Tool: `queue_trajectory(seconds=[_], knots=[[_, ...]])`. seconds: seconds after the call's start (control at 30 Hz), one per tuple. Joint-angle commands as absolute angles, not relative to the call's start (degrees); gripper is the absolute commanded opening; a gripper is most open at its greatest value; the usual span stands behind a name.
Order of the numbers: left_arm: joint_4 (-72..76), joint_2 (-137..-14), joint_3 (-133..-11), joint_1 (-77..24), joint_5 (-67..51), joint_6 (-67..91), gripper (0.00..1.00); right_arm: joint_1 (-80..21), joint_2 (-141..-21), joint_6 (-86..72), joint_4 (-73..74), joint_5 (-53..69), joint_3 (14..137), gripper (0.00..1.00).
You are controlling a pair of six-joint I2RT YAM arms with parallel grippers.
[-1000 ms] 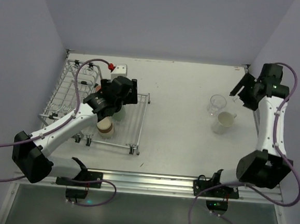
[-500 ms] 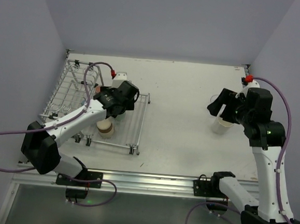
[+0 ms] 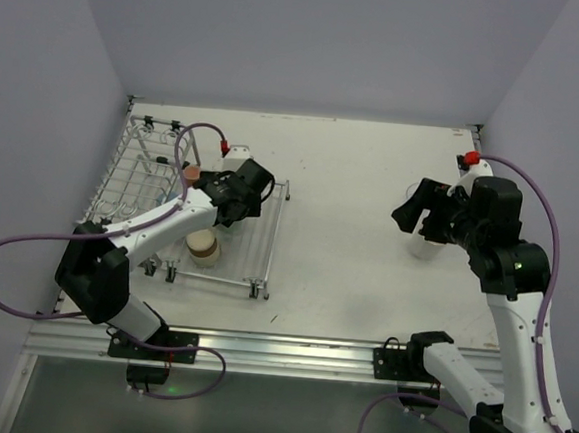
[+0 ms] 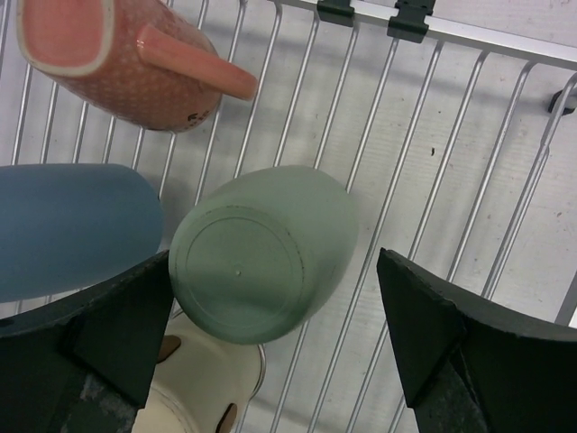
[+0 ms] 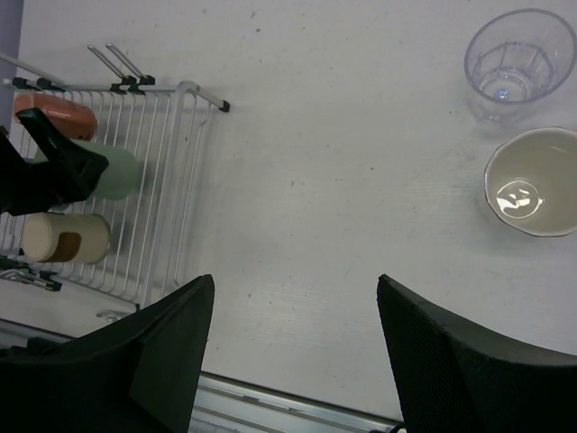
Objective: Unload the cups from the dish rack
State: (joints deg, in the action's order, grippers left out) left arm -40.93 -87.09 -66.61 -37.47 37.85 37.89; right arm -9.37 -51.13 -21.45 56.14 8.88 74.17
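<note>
In the left wrist view the pale green cup (image 4: 261, 253) lies on its side on the dish rack (image 4: 433, 153), base toward the camera. My left gripper (image 4: 270, 334) is open, one finger on each side of that cup; no finger is touching it. Beside it lie a blue cup (image 4: 72, 225), a pink mug (image 4: 126, 63) and a cream cup with brown (image 4: 198, 397). My right gripper (image 5: 293, 298) is open and empty above bare table. A clear cup (image 5: 520, 63) and a white cup (image 5: 534, 180) stand upright on the table at the right.
From above, the rack (image 3: 251, 259) fills the left of the table, with its raised basket end (image 3: 138, 169) at the far left. My left gripper (image 3: 232, 212) is over the rack's flat part. My right gripper (image 3: 410, 211) hovers near the white cup (image 3: 422, 249).
My right arm has swung in from the far right corner toward the middle, above the two unloaded cups. My left gripper has moved down, over the green cup.
</note>
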Motion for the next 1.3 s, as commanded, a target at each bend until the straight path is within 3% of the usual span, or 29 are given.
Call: queue_trajectory(seconds=[0.0, 0.17, 0.37, 0.4, 0.43, 0.63, 0.7, 0.83, 0.93, 1.1, 1.27], knots=[[-36.93, -86.13, -65.04, -35.60, 38.15, 37.80, 0.93, -9.84, -50.27, -20.13, 55.72, 10.37, 73.39, 0.75], [-34.72, -86.22, -63.90, -34.54, 37.18, 35.78, 0.82, -10.02, -49.92, -20.13, 55.46, 10.37, 72.07, 0.75], [-33.66, -85.70, -64.86, -34.54, 35.78, 34.37, 0.33, -10.02, -50.54, -20.21, 55.64, 13.00, 71.54, 0.75], [-33.49, -85.35, -65.47, -34.45, 34.90, 34.10, 0.08, -10.11, -50.54, -20.30, 55.46, 15.71, 71.37, 0.75], [-33.49, -84.91, -65.83, -34.54, 34.28, 33.93, 0.00, -10.02, -50.62, -20.65, 54.68, 17.12, 71.28, 0.75], [-31.56, -76.32, -70.30, -37.08, 27.61, 30.86, 0.00, -10.20, -51.94, -25.82, 48.63, 30.89, 71.19, 0.75], [-26.48, -73.23, -70.23, -38.05, 20.51, 28.13, 0.00, -10.20, -52.90, -29.42, 44.67, 36.71, 69.71, 0.75], [-11.81, -62.00, -62.96, -38.23, 6.09, 24.88, 0.00, -10.20, -54.40, -43.19, 26.35, 53.74, 62.34, 0.75], [0.06, -55.66, -57.41, -38.14, -3.41, 25.40, 0.00, -10.28, -54.84, -54.87, 10.45, 59.91, 56.37, 0.75], [12.38, -52.12, -49.31, -38.14, -11.51, 28.03, 0.00, -10.46, -56.77, -73.17, -15.32, 64.86, 50.46, 0.74], [18.26, -52.82, -47.29, -38.14, -15.02, 30.67, 0.00, -12.91, -59.85, -81.03, -27.76, 64.52, 49.66, 0.73]])
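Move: The green cup leans base-up in the rack between my left hand's open fingers; its middle is about 3 cm ahead, 2 cm left and 3 cm below. From that hand the pink mug lies about 11 cm ahead and 10 cm left, the blue cup 1 cm ahead and 13 cm left, and the brown-and-cream cup 5 cm back and 7 cm left, all some 5 cm lower. For my right hand the green cup is roughly 35 cm left, 11 cm ahead and 20 cm below. I ease my left hand about a centimetre left and down, pinch the green cup near its base, then lift it over 20 cm while swinging right and back, turning the fingers up from the rack to point rightward. Meanwhile my right hand, still empty and open, sweeps about 14 cm left towards the cup, rising a little late, and rolls its left side up some 50 degrees. ##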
